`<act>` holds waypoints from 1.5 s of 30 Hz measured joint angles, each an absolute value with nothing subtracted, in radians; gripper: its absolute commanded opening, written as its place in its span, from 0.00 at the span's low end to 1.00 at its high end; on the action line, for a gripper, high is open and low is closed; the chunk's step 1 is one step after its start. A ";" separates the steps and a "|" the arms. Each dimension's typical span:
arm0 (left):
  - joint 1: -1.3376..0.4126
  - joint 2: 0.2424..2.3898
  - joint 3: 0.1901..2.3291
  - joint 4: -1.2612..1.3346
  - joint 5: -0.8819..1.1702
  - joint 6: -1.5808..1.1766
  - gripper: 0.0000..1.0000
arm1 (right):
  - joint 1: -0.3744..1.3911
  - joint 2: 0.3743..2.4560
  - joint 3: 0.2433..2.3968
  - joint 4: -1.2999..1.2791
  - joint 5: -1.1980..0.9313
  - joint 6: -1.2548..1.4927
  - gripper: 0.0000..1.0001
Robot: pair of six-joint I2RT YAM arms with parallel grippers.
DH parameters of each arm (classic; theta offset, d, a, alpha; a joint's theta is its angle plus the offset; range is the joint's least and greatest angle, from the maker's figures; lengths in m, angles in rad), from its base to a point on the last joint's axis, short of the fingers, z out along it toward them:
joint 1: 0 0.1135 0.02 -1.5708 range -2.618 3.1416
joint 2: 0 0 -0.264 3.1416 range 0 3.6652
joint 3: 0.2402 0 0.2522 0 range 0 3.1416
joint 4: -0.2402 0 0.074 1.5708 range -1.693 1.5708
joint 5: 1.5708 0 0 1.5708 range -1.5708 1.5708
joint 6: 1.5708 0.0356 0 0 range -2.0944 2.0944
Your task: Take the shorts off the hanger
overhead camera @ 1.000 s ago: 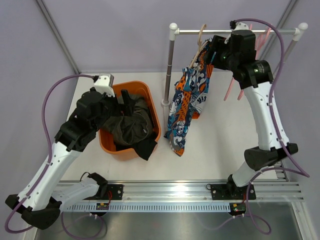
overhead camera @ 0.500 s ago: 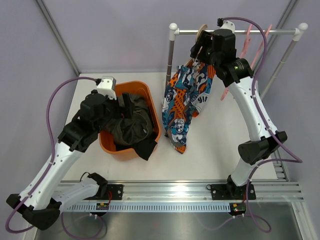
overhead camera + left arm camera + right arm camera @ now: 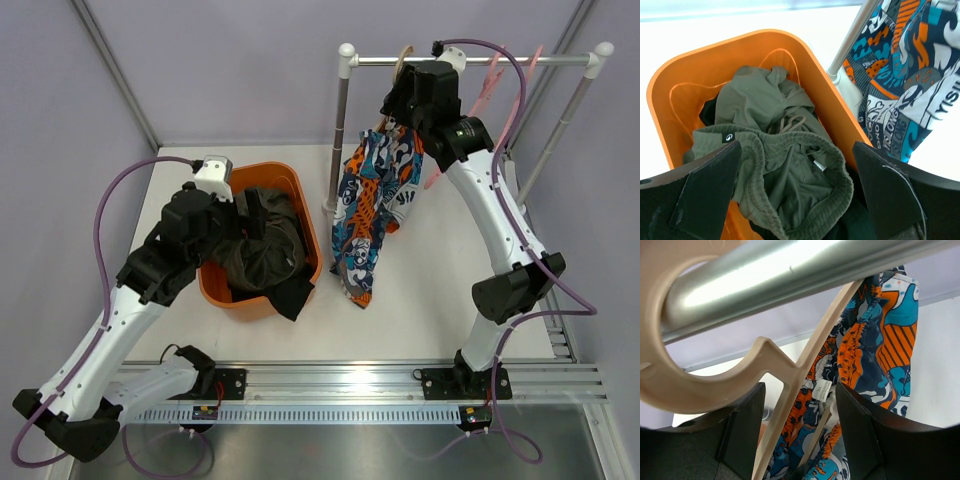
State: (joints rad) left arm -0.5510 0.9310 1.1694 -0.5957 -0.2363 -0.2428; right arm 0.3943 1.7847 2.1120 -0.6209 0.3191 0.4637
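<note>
The patterned shorts (image 3: 370, 205) hang from a beige hanger (image 3: 402, 62) on the rail (image 3: 540, 62). My right gripper (image 3: 396, 100) is open just under the rail. In the right wrist view (image 3: 800, 390) its fingers stand either side of the hanger's neck (image 3: 785, 405), with the patterned shorts (image 3: 880, 350) behind. The olive green shorts (image 3: 262, 250) and black shorts (image 3: 290, 295) lie in the orange basket (image 3: 310, 215). My left gripper (image 3: 250, 205) is open and empty above the olive shorts (image 3: 785, 165). The black shorts (image 3: 860, 225) show under them.
Pink hangers (image 3: 490, 80) hang on the rail to the right of my right gripper. The rack's left post (image 3: 340, 130) stands between the basket and the patterned shorts and shows in the left wrist view (image 3: 850, 45). The black shorts drape over the basket's near rim.
My right gripper has moved left along the rail to the beige hanger, and the patterned shorts have swung slightly left. My left arm has barely moved.
</note>
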 measured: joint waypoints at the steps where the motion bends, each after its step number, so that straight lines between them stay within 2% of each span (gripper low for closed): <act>1: -0.550 0.930 1.168 -0.598 -0.237 -0.243 0.99 | 0.395 1.789 2.113 -0.617 0.326 0.464 0.63; 6: -0.550 0.920 1.160 -0.596 -0.238 -0.242 0.99 | 0.395 1.830 2.135 -0.596 0.351 0.465 0.50; 13: -0.546 0.909 1.149 -0.596 -0.241 -0.242 0.99 | 0.397 1.833 2.134 -0.586 0.388 0.454 0.20; 14: -0.546 0.909 1.149 -0.596 -0.241 -0.242 0.99 | 0.397 1.832 2.131 -0.584 0.397 0.451 0.12; 17: -0.546 0.909 1.149 -0.596 -0.241 -0.241 0.99 | 0.397 1.829 2.117 -0.563 0.407 0.434 0.00; 30: -0.544 0.909 1.148 -0.596 -0.240 -0.241 0.99 | 0.398 1.726 2.081 -0.677 0.395 0.337 0.00; 45: -0.544 0.987 1.247 -0.578 -0.175 -0.297 0.99 | 0.398 1.586 2.170 -0.873 0.241 0.249 0.00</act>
State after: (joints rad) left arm -0.5442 0.9874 1.2469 -0.5781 -0.1745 -0.2966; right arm 0.3985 1.5864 2.1696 -0.8730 0.2409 0.2485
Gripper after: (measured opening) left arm 0.988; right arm 0.041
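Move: The wooden hanger's neck is between the right hand's open fingers, about 2 cm ahead, level with it sideways and in height. From that hand, the rail is some 3 cm ahead and 5 cm up, straight across; the patterned shorts hang about 2 cm ahead, 3 cm left and 18 cm down. The pink hangers are roughly 2 cm ahead, 17 cm right and 5 cm down. From the left hand, the neck lies about 22 cm ahead, 29 cm right and 8 cm up. Right hand closes on the wooden hanger's neck, then pulls back about 10 cm from the rail, rising 5. ##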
